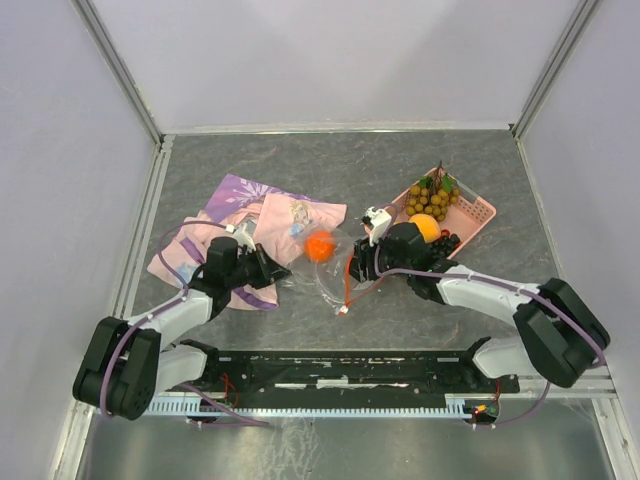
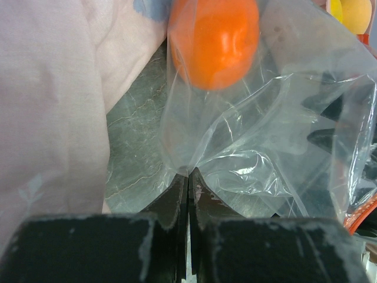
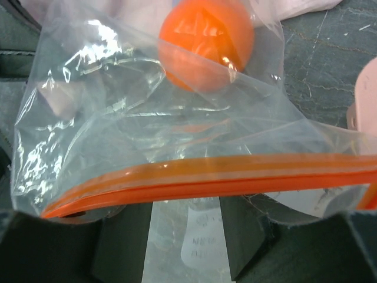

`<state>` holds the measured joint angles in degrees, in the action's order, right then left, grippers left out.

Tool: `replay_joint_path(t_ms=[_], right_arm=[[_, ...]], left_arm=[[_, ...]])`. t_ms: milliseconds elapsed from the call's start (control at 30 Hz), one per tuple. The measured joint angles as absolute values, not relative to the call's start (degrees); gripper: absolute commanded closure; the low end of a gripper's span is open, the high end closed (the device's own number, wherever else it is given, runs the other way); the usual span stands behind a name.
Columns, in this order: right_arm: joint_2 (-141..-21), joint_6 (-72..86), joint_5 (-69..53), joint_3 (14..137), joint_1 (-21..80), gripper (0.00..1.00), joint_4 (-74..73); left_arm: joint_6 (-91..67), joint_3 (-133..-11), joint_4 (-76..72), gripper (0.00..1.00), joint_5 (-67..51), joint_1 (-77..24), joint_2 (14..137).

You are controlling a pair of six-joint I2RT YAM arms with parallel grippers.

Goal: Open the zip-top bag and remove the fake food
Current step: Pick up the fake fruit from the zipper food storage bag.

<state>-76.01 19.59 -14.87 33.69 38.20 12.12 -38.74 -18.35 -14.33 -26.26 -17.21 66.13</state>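
Observation:
The zip-top bag (image 1: 335, 272) lies on the table between my two grippers, clear plastic with an orange-red zip strip (image 3: 206, 180). One piece of fake food, an orange ball-shaped fruit (image 1: 319, 245), sits inside it near the far end. My left gripper (image 2: 189, 174) is shut on a pinch of the bag's plastic (image 2: 265, 147), with the orange fruit (image 2: 215, 41) just beyond. At the bag's mouth is my right gripper (image 3: 185, 203). Its jaws stand apart with clear film between them, and the zip strip runs across their tips. The fruit (image 3: 206, 44) shows through the plastic.
A pink perforated basket (image 1: 478, 212) at the right holds tan grapes (image 1: 430, 195), an orange-yellow fruit (image 1: 424, 226) and dark grapes. A pink-purple patterned cloth (image 1: 250, 215) lies under and left of the bag. Walls close off the table at the back and both sides.

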Motion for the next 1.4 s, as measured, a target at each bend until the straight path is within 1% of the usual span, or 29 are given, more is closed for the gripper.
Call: replay_joint_path(t_ms=[333, 600, 800, 933, 1133, 1400], right_arm=[[-86.2, 23.2, -7.9, 35.0, 41.6, 0.41, 23.8], [-91.4, 25.4, -4.7, 35.8, 42.2, 0.35, 29.6], [-94.1, 26.9, -3.4, 37.1, 42.3, 0.27, 32.5], [-96.4, 28.3, -3.4, 38.7, 42.3, 0.24, 34.2], [-98.5, 30.3, -2.4, 40.3, 42.4, 0.13, 34.9], [-101.2, 31.9, -0.9, 45.1, 43.5, 0.11, 34.5]], left_arm=[[-38.7, -18.3, -15.2, 0.97, -28.2, -17.2, 68.3], [-38.7, -18.3, -15.7, 0.97, -29.2, -17.2, 69.0], [-38.7, -18.3, -16.6, 0.97, -30.0, -17.2, 69.9], [-38.7, -18.3, -16.9, 0.97, -30.4, -17.2, 70.4], [-38.7, -18.4, -17.3, 0.97, -30.6, -17.2, 71.2], [-38.7, -18.8, -18.0, 0.97, -31.1, -18.0, 73.6]])
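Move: Some 10 cm to the left of the right hand, 5 cm farther ahead and 5 cm lower, lies the orange fruit inside the clear bag. The cloth's printed corner is beyond it, about 15 cm left and 13 cm ahead of this hand; the pink basket sits roughly 15 cm to the hand's right and 10 cm ahead. From the left hand, the fruit is about 8 cm right, 6 cm ahead and slightly below. Reaching deeper into the bag, under the orange zip edge, the right hand goes about 7.5 cm forward and as far left towards the fruit, first sinking nearly 3 cm, then rising a little. Its part-open fingers spread to almost fully open while the wrist turns some 15 degrees clockwise. The shut left fingers keep their pinch on the bag, easing down, right and slightly back by about 2 cm. ##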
